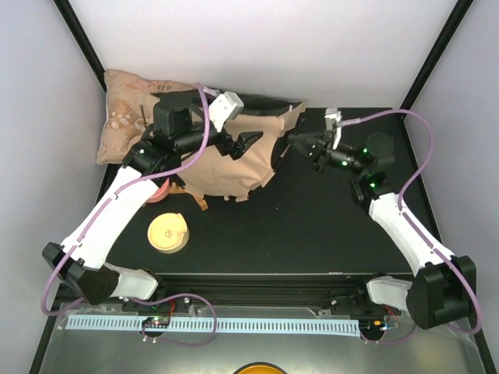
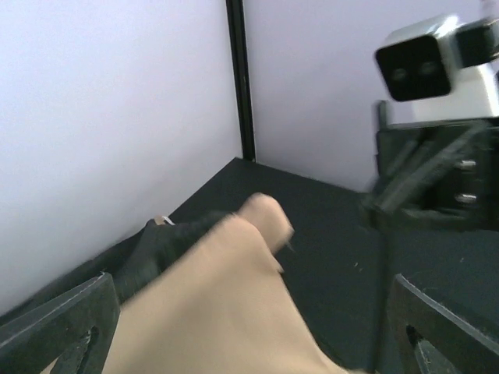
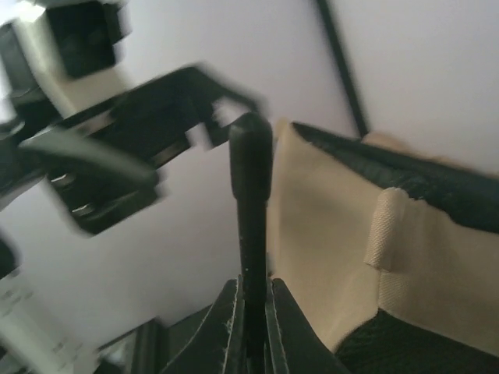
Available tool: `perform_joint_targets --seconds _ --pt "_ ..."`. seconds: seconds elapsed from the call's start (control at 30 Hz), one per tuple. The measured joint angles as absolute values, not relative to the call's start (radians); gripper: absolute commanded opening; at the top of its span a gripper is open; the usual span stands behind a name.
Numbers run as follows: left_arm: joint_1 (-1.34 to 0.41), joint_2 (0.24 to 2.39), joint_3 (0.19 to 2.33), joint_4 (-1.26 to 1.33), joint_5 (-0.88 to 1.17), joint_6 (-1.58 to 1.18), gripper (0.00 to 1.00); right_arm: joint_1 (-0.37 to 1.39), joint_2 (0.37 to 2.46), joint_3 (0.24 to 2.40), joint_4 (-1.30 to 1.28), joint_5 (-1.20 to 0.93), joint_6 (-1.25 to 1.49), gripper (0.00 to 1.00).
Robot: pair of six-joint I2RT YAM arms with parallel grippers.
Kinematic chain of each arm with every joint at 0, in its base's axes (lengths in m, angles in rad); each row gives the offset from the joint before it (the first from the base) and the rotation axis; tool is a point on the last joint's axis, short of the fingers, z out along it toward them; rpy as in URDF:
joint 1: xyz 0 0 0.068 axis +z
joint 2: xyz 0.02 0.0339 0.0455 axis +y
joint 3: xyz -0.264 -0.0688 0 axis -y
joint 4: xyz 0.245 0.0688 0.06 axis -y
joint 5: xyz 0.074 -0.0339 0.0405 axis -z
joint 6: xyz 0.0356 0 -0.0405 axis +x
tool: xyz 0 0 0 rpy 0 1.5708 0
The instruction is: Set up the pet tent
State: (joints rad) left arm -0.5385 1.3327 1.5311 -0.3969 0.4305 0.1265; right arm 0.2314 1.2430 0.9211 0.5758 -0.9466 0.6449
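The pet tent lies slumped at the back of the black table, tan canvas on top and black lining behind. My left gripper hovers over the canvas with its jaws wide open; in the left wrist view the tan fabric lies between and below its fingers, blurred. Facing it from the right, my right gripper is shut on a thin black tent pole just below its rounded tip, beside the tent's canvas edge. The pole sticks up out of the right gripper.
A puffy beige patterned cushion lies at the back left corner against the wall. A round yellow object sits front left of the tent, a small pink one under my left arm. White walls close in on three sides.
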Motion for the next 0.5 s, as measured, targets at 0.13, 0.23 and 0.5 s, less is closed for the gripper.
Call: perform_joint_targets --seconds 0.13,0.23,0.5 --pt "-0.538 1.383 1.598 -0.473 0.462 0.274 0.98 0.35 1.176 0.915 0.453 -0.991 0.529 0.01" --pt "-0.538 1.419 1.672 -0.586 0.529 0.435 0.99 0.411 1.133 0.915 0.363 -1.011 0.446 0.01" --pt "-0.538 1.441 1.777 -0.85 0.61 0.818 0.95 0.439 1.087 0.912 0.216 -1.05 0.324 0.01"
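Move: The right hand already pinches the black pole just below its tip. From the open left hand that tip is about 13 cm to the right, 2 cm ahead and some 4 cm up. The tent's far right corner is about 13 cm ahead of the left hand, 15 cm to its right and 15 cm below. From the right hand, the left hand's open fingers are about 13 cm to the left, 2 cm back and near its own height. Keeping its pinch on the pole, the right hand swings it back about 10 cm and left 5 cm, fast at first and then easing off, bringing the tip nearer the left hand while the wrist turns some 20 degrees, mostly counter-clockwise. The left hand, empty and wide open, draws back about 4 cm and sinks 2 or 3 over the tent cloth, its wrist rolling and swinging clockwise some 35 degrees in all so that its fingers point more to the right and dip. ##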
